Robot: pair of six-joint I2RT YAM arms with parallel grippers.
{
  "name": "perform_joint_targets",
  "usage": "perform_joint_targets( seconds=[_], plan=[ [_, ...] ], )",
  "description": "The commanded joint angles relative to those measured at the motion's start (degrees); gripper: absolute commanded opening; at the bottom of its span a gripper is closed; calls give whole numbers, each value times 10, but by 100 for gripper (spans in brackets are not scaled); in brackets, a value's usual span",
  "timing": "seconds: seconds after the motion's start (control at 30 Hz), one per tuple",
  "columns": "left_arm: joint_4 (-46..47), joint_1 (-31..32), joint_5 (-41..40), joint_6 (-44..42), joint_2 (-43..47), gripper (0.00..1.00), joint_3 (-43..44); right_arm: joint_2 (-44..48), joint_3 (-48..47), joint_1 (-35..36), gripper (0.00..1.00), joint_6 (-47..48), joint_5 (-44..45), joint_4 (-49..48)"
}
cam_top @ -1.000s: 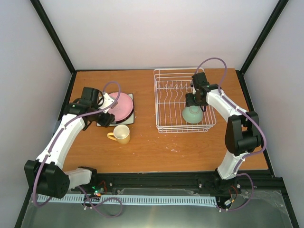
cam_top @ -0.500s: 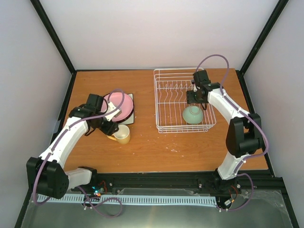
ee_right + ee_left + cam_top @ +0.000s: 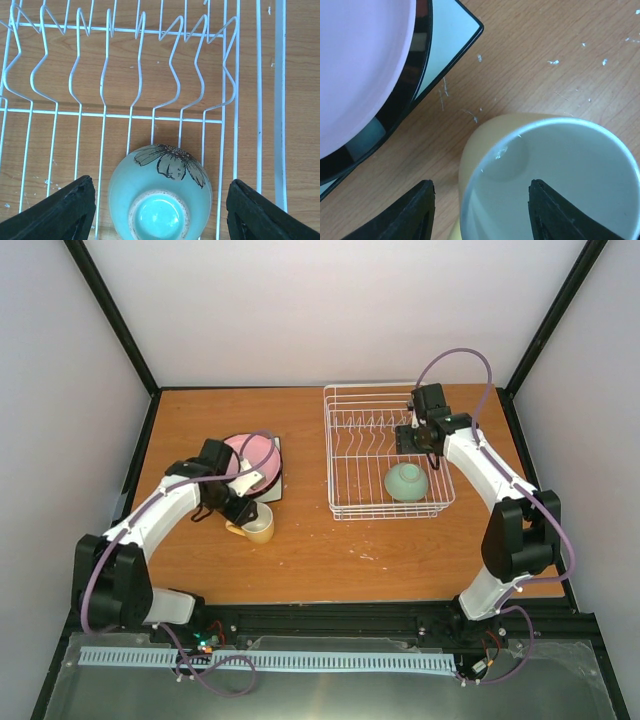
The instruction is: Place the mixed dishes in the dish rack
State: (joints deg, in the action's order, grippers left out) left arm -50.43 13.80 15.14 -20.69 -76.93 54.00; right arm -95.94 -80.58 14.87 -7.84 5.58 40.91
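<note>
The yellow mug (image 3: 258,523) stands upright on the table just in front of the plate stack. My left gripper (image 3: 240,510) is down at it, open. In the left wrist view one finger (image 3: 417,210) is outside the mug (image 3: 545,175) wall and the other (image 3: 547,210) is inside the cup, with a gap still showing. The pink plate (image 3: 255,462) lies on a black-rimmed plate (image 3: 405,95), which lies on the white square plate (image 3: 450,35). The mint-green bowl (image 3: 406,481) sits upside down in the dish rack (image 3: 355,455). My right gripper (image 3: 418,440) hovers open above the bowl (image 3: 160,195), holding nothing.
The rack's upright tines (image 3: 105,75) stand in a row on the far side of the bowl. Black frame posts and white walls close in the table on three sides. Small white flecks lie on the wood beside the mug.
My left gripper has come off the plate stack towards the near edge and dropped onto the mug, its jaws narrowing a little. My right gripper has drawn back from the bowl, which now rests in the rack.
</note>
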Motion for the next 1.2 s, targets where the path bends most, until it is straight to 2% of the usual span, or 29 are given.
perform_joint_targets(
  seconds=[0.0, 0.07, 0.13, 0.33, 0.57, 0.67, 0.77, 0.87, 1.0, 1.1, 1.17],
  plan=[
    [31, 7, -3, 10, -26, 52, 21, 18, 1, 1, 71, 4, 6, -3],
    [38, 8, -3, 11, -40, 49, 31, 17, 3, 0, 71, 3, 3, -3],
    [43, 8, 3, 13, -52, 40, 38, 16, 3, -1, 71, 3, 1, -3],
    [38, 13, 13, 20, -81, 1, 64, 13, 7, -2, 71, 5, -5, -4],
    [1, 14, 56, 51, -85, 1, 144, 14, 4, -3, 70, -2, -31, -6],
    [-9, 13, 96, 81, -86, 1, 231, 22, -6, -3, 70, -11, -61, -16],
    [33, 13, 137, 132, -85, 1, 336, 31, -26, -5, 70, -27, -118, -45],
    [139, 12, 172, 217, -85, 1, 373, 43, -47, -7, 70, -39, -228, -89],
    [358, -12, 293, 424, -107, 1, 349, 39, -64, -9, 71, -73, -412, -172],
    [634, -33, 379, 641, -130, 1, 279, 27, -48, -9, 71, -142, -523, -282],
    [853, -41, 398, 781, -156, 0, 241, 25, -16, -9, 71, -208, -566, -390]
  ],
)
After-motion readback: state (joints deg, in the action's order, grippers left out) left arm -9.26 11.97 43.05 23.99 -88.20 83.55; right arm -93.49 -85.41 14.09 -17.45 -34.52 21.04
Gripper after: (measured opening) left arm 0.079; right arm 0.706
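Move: Just right of the left hand, about 4 cm over and roughly 5 cm below, is the middle of the mug, its near-side wall already between the open fingers. The pink plate lies some 15 cm ahead of that hand, and the dish rack's middle about 18 cm ahead and 34 cm to its right. From the right hand, the mug is roughly 15 cm back and 35 cm left, 12 cm lower; the bowl sits some 10 cm below that hand, about 3 cm back. Easing a couple of centimetres forward and slightly down, the left fingers close and pinch the mug's wall, then carry it up about 28 cm, forward and to the right towards the rack, the wrist swinging the fingers some 55 degrees from down towards the right. The right hand waits, then goes up and left about 13 cm each, turning its open fingers leftward to face the mug. ##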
